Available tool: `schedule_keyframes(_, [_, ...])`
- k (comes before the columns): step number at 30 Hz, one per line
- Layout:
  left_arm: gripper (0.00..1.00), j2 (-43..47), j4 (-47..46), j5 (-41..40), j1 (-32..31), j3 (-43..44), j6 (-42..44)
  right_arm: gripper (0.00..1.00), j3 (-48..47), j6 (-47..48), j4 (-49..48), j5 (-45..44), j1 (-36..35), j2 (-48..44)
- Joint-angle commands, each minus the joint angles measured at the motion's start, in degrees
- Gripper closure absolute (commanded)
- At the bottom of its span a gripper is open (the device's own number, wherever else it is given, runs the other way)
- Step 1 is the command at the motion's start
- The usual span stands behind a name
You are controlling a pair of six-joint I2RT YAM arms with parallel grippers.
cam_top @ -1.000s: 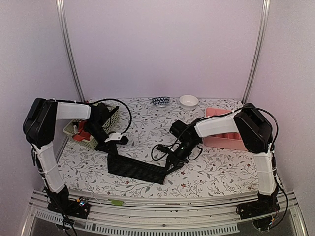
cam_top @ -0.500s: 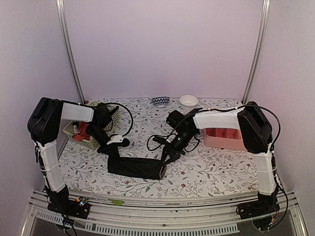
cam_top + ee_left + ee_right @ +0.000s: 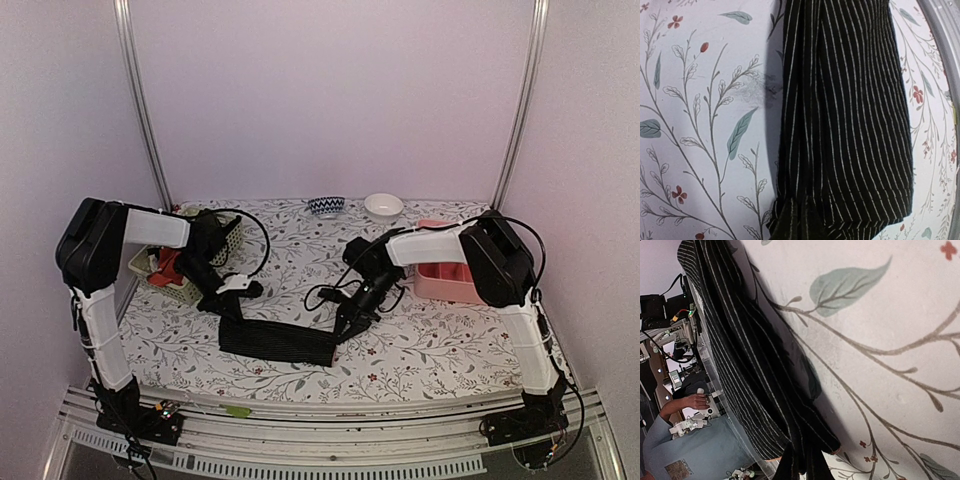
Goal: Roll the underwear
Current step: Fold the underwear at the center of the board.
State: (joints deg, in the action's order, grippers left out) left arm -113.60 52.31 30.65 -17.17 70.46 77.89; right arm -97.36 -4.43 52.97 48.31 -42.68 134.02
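Observation:
The black ribbed underwear [image 3: 275, 341] lies stretched out as a long band on the flowered table near the front. My left gripper [image 3: 229, 308] is shut on its left far corner, and the cloth [image 3: 845, 115] bunches over the fingertips at the bottom of the left wrist view. My right gripper [image 3: 343, 327] is shut on the right far corner, where the cloth [image 3: 750, 375] also wraps the fingertips. The red-orange underwear [image 3: 167, 264] sits in the basket behind the left arm.
A pale green perforated basket [image 3: 187, 288] stands at the left edge. A pink tray [image 3: 456, 288] stands at the right, under the right arm. A blue patterned bowl [image 3: 326, 206] and a white bowl [image 3: 384, 206] sit at the back. Cables hang by both wrists.
Half a second ago the right gripper held the band's right end curled; now that end is flatter. The left gripper has barely moved.

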Motion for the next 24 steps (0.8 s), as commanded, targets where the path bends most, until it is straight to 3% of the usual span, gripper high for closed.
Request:
schedule_keyframes(1, [1.00,0.3,1.4,-1.2,2.6,1.0,1.3,0.96,2.3,0.1,0.9,-3.7,0.3,2.5])
schedule_keyframes(6, [0.99,2.7,1.8,-1.3,3.6,1.5,1.3,0.94,3.0,-1.2,-0.2,-3.5,0.3,2.1])
schedule_keyframes(10, [0.79,3.3,0.5,0.7,4.0,2.2,-1.7,0.82,2.3,-2.7,-0.6,-3.5,0.4,0.1])
schedule_keyframes(11, [0.75,4.0,-0.4,1.3,4.2,2.3,-2.9,0.75,2.2,-3.3,-1.0,-3.2,0.7,-1.4])
schedule_keyframes(17, [0.61,8.0,-5.5,2.1,6.5,2.3,-10.3,0.50,2.2,-8.8,-1.6,-7.6,1.8,-5.9])
schedule_keyframes(24, [0.59,14.6,-6.8,5.3,8.8,0.3,-15.1,0.42,5.3,-10.9,-1.9,-16.8,2.7,-13.0])
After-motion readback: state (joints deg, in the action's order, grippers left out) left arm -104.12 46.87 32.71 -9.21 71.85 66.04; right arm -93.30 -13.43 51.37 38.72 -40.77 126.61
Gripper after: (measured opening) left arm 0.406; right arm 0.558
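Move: Both hands sit shut on the underwear's folded strip, near its two ends. From my left hand the strip's middle lies about 8 cm right and 4 cm back; the basket is some 15 cm ahead and 12 cm left. From my right hand the strip's middle is roughly 11 cm left and level with it, with the pink box about 18 cm ahead and 30 cm right. The cloth's middle is just below both hands. I let both ends of the underwear go. My left hand eases left and up, its fingers opening to not quite half, then speeds up and forward, about 6 cm each way, towards the basket while turning counter-clockwise. My right hand opens a bit past half almost in place, then backs off right and forward by 2 to 3 cm, rising slightly and turning some 10 degrees clockwise. ##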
